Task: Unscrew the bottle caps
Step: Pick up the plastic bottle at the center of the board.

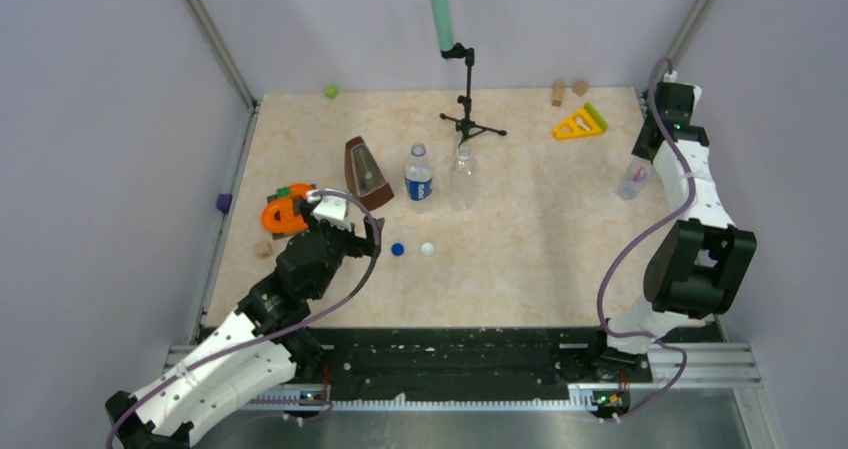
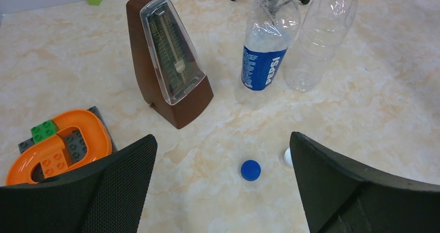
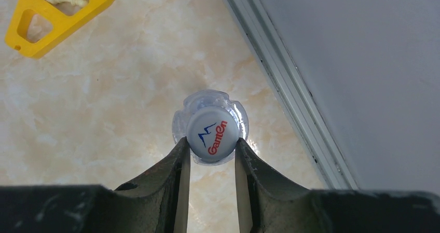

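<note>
My right gripper (image 3: 211, 146) is shut on the white Ganten bottle cap (image 3: 213, 133), which sits on top of a bluish-tinted bottle (image 1: 632, 180) standing near the right wall. The Pepsi-labelled bottle (image 2: 265, 46) and the plain clear bottle (image 2: 320, 36) stand side by side in the middle of the table. On the table in front of them lie a loose dark blue cap (image 2: 250, 169) and a loose white cap (image 2: 286, 156), the white one half hidden by my left gripper's right finger. My left gripper (image 2: 223, 139) hangs open above these caps and touches nothing.
A brown metronome (image 1: 366, 172) stands left of the bottles, with an orange brick toy (image 1: 285, 212) beside my left arm. At the back are a microphone stand (image 1: 468, 119), a yellow triangular block (image 1: 578, 122), wooden blocks (image 1: 558, 92) and a green cube (image 1: 331, 91). The metal wall rail (image 3: 280, 72) runs close to the right bottle.
</note>
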Tool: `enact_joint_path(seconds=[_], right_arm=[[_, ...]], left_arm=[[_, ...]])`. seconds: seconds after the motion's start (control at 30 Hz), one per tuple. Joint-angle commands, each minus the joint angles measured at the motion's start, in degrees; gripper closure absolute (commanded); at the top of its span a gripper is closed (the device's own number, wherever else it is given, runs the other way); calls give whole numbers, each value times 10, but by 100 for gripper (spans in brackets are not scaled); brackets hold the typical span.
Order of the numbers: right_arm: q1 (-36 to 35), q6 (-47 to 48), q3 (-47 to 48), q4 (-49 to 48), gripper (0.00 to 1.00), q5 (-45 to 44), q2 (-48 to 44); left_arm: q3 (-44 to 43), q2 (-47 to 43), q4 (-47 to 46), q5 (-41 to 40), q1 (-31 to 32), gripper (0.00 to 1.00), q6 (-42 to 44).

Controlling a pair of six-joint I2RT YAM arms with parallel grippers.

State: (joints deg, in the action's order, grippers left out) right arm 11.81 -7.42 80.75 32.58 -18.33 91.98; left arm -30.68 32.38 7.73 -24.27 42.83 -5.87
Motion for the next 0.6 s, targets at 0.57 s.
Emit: enact_joint_path(seconds=[0.57], right_arm=[[7,-60,-115,-31,91,334,-228]], left_arm=[[-14,12,-101,159,-3,6,17]])
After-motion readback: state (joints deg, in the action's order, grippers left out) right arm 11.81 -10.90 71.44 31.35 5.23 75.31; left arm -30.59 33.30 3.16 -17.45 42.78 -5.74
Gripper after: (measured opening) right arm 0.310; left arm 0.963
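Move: The right fingers already grip the cap of the plastic bottle standing directly under them, its middle about 10 cm below. The open left gripper it is taken towards is some 57 cm left and 17 cm back; the clear bottle stands about 39 cm left and 2 back, the yellow triangle 16 ahead and 8 left. From the left hand, the gripped bottle is roughly 57 cm right, 17 ahead; the blue cap 6 ahead, 4 right. Keeping its pinch on the cap, the right hand lifts the bottle off the board and carries it about 8 cm left, rising some 4 cm and then drawing back about 3 cm, towards the left gripper. It gathers speed while the wrist turns some 25 degrees, counter-clockwise and tipping up. The left hand, fingers wide open, begins easing right by about 2 cm and up slightly. ##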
